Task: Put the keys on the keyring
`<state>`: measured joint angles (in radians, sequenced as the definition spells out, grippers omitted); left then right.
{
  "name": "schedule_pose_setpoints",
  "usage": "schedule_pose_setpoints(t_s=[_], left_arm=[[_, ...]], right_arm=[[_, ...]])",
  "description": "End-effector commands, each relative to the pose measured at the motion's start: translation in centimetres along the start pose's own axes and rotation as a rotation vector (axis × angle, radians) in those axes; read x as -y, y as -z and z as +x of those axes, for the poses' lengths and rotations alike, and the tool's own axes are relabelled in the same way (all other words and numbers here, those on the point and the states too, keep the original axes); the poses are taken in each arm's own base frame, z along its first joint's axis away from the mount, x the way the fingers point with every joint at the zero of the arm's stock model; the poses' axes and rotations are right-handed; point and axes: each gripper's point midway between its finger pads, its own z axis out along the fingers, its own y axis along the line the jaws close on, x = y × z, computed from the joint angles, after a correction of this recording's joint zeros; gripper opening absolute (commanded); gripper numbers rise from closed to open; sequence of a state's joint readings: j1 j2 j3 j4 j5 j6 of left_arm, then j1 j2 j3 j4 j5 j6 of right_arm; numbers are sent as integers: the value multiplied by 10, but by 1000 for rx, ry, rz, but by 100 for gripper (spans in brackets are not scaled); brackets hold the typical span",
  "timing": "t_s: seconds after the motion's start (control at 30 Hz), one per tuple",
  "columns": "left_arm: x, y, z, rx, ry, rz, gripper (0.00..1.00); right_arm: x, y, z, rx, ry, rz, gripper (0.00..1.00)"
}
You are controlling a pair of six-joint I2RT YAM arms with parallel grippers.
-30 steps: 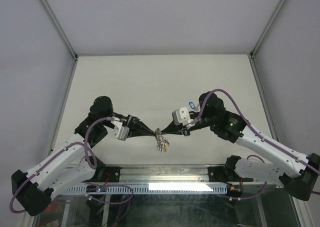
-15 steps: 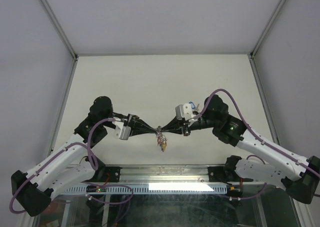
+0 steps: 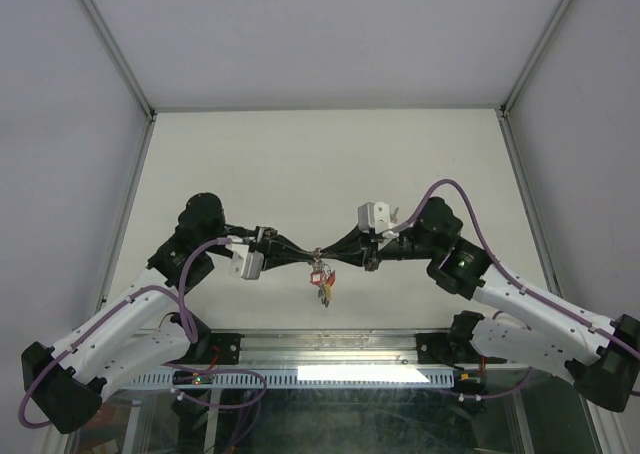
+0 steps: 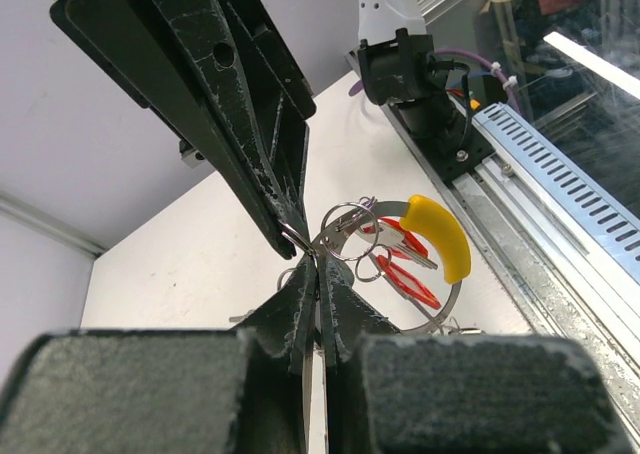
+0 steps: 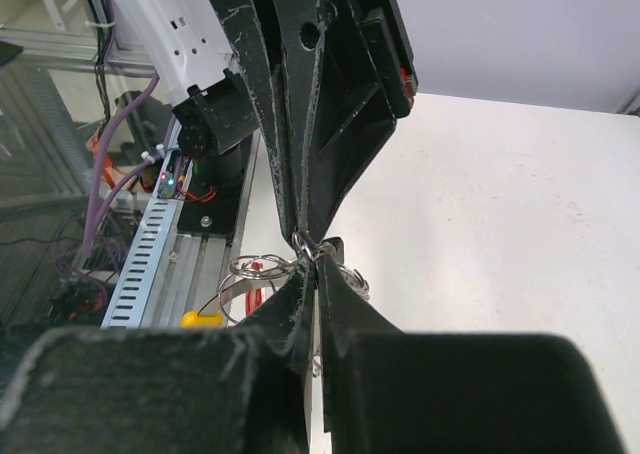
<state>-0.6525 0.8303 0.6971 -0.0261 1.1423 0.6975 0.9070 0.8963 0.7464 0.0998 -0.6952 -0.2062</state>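
Observation:
In the top view my two grippers meet tip to tip above the table's near middle. The left gripper (image 3: 311,255) is shut on the keyring (image 4: 452,296), a silvery band with a yellow sleeve (image 4: 441,236). The right gripper (image 3: 325,257) is shut on a small wire loop (image 4: 291,238) at the same spot. Red-tagged keys (image 4: 405,274) hang inside the keyring, and the bunch (image 3: 322,279) dangles just below both tips. In the right wrist view the keyring (image 5: 226,299) and a red tag (image 5: 254,273) show left of my fingers (image 5: 296,299). No other tag colours can be made out.
The pale table (image 3: 320,164) lies under and beyond the bunch. A metal rail with a cable duct (image 3: 330,369) runs along the near edge, between the arm bases. Frame posts (image 3: 110,44) rise at the table's far corners.
The right wrist has rolled and its arm has swung a little to the right. The meeting point has moved slightly toward the table's far side. Both grippers have stayed shut.

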Motion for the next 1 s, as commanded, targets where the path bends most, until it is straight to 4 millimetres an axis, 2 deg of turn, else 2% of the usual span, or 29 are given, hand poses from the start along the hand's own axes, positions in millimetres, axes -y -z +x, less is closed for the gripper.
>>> schedule_pose_setpoints(t_s=[0.0,0.37,0.6,0.77,0.97], left_arm=[[-8,2,-3,-7,-52,-28,0],[-29,9,-10,-7,-97,-185,0],[-34,10,-12,8,-97,-226,0],[-39,12,-18,30,-88,-262,22],[-47,19,-39,129,-66,-368,26]], right_arm=[[14,6,-57,207,86,91,0],[19,12,-66,291,53,152,0],[21,15,-75,375,27,182,0],[20,18,-72,383,72,189,0],[20,22,-64,351,189,205,0]])
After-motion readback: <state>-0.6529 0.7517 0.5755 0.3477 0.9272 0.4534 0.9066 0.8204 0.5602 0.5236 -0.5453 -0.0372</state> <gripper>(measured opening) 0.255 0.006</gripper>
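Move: Between the two nearly touching, shut grippers, the loaded keyring hangs with its middle about 3 cm back and 4 cm below both hands, the left pinching wire at its top opposite the right. Counted from the left hand, the black tag is about 2 cm below, 1 cm forward and 1 cm right; the red keys are some 4 cm back, 4 cm below and level sideways; the yellow sleeve is roughly 6 cm back, 5 cm below and 1 cm right. Raising the keyring together, both hands climb about 3 cm, the left also going nearly as far forward and the right about half that, while their fingertips tilt up 10 to 15 degrees and swing slightly forward. Near the end of the rise the left fingers open about a quarter and release the wire; the right keeps its pinch. ##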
